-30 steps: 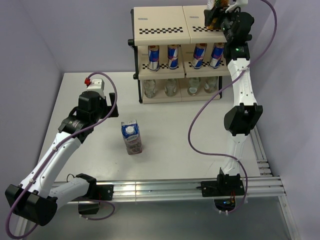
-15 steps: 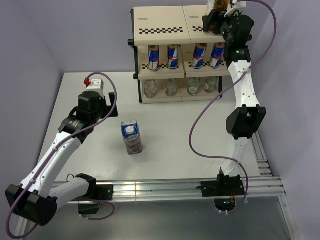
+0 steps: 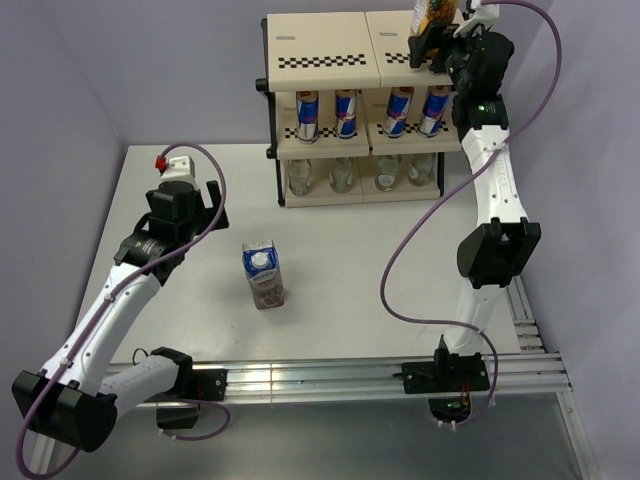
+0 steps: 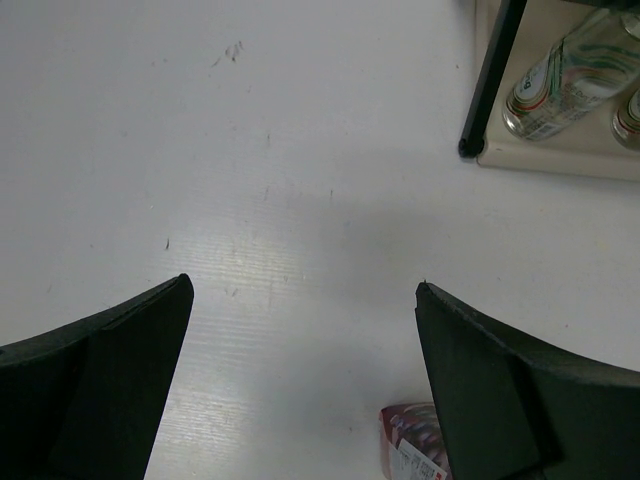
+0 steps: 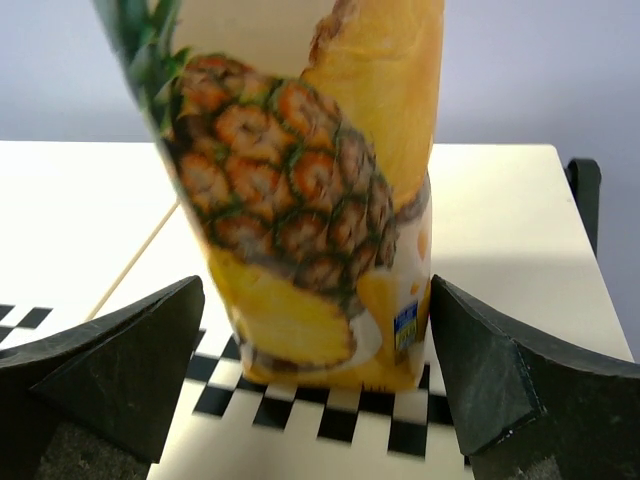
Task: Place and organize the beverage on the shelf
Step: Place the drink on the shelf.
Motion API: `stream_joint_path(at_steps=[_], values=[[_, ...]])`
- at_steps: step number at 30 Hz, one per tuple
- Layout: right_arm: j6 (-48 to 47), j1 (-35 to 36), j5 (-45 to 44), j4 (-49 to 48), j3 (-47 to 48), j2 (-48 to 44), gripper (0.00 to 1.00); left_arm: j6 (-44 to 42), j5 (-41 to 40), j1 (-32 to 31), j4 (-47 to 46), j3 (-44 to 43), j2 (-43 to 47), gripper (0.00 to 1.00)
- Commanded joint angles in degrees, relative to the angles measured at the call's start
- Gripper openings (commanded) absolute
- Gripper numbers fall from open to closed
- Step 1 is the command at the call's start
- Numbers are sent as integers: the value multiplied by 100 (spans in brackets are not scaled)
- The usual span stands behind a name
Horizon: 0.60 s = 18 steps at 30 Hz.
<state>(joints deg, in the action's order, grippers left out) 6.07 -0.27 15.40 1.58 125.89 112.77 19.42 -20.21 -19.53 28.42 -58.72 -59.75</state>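
The shelf (image 3: 320, 45) stands at the table's far edge. A yellow pineapple carton (image 3: 437, 12) is upright on the right end of its top board, just behind the checkered strip. My right gripper (image 3: 432, 45) is open around the carton (image 5: 310, 200), with a gap on each side; its fingertips (image 5: 170, 330) flank the base. Several blue-and-silver cans (image 3: 346, 112) fill the middle tier and several clear bottles (image 3: 342, 175) the bottom tier. The purple carton (image 3: 263, 273) stands on the table. My left gripper (image 3: 183, 205) hovers open to its left, empty (image 4: 304, 283).
In the left wrist view the shelf's black front-left leg (image 4: 490, 80) and two bottles (image 4: 570, 75) show at the upper right, and a corner of the purple carton (image 4: 410, 440) by the right finger. The left half of the top board holds nothing.
My right gripper has opened off the yellow carton, which now stands on the top board. The left arm has shifted slightly left and away from the purple carton.
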Motion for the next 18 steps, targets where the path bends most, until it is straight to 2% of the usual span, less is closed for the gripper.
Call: stream_joint_path(at_steps=[1, 15, 18], values=[[0, -34, -81, -9, -213, -615, 100, 141, -229, 46, -258, 1, 182, 99], [-88, -26, 16, 69, -899, -1634, 100, 238, -703, 81, -268, 1, 376, 100], [-62, -8, 646, 498, -1127, -2081, 100, 308, -1010, 81, -206, -34, 428, 99]])
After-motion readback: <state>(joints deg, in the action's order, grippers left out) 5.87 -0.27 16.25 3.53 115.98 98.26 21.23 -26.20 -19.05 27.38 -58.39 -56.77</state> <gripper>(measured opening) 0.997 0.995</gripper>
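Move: The pineapple carton already stands on the right of the top shelf, its middle about 4 cm ahead of the right hand, level sideways and 6 cm higher. A tier below, some 19 cm down and about 4 cm ahead, one can stands 3 cm to this hand's right and another 6 cm to its left. The remaining carton is 33 cm back, 42 cm left and 37 cm below. From the left hand, the pineapple carton lies roughly 31 cm ahead, 55 cm right and 29 cm up. The pineapple carton is left standing as the right hand, fingers already wide open around its near side, draws straight back off it about 7.5 cm, speeding up; after the first few centimetres it also climbs, some 5 cm in all. The fingers stay open and clear the carton. The empty left hand edges about 2 cm left and 2 cm up, turning slightly counter-clockwise and tipping up. ##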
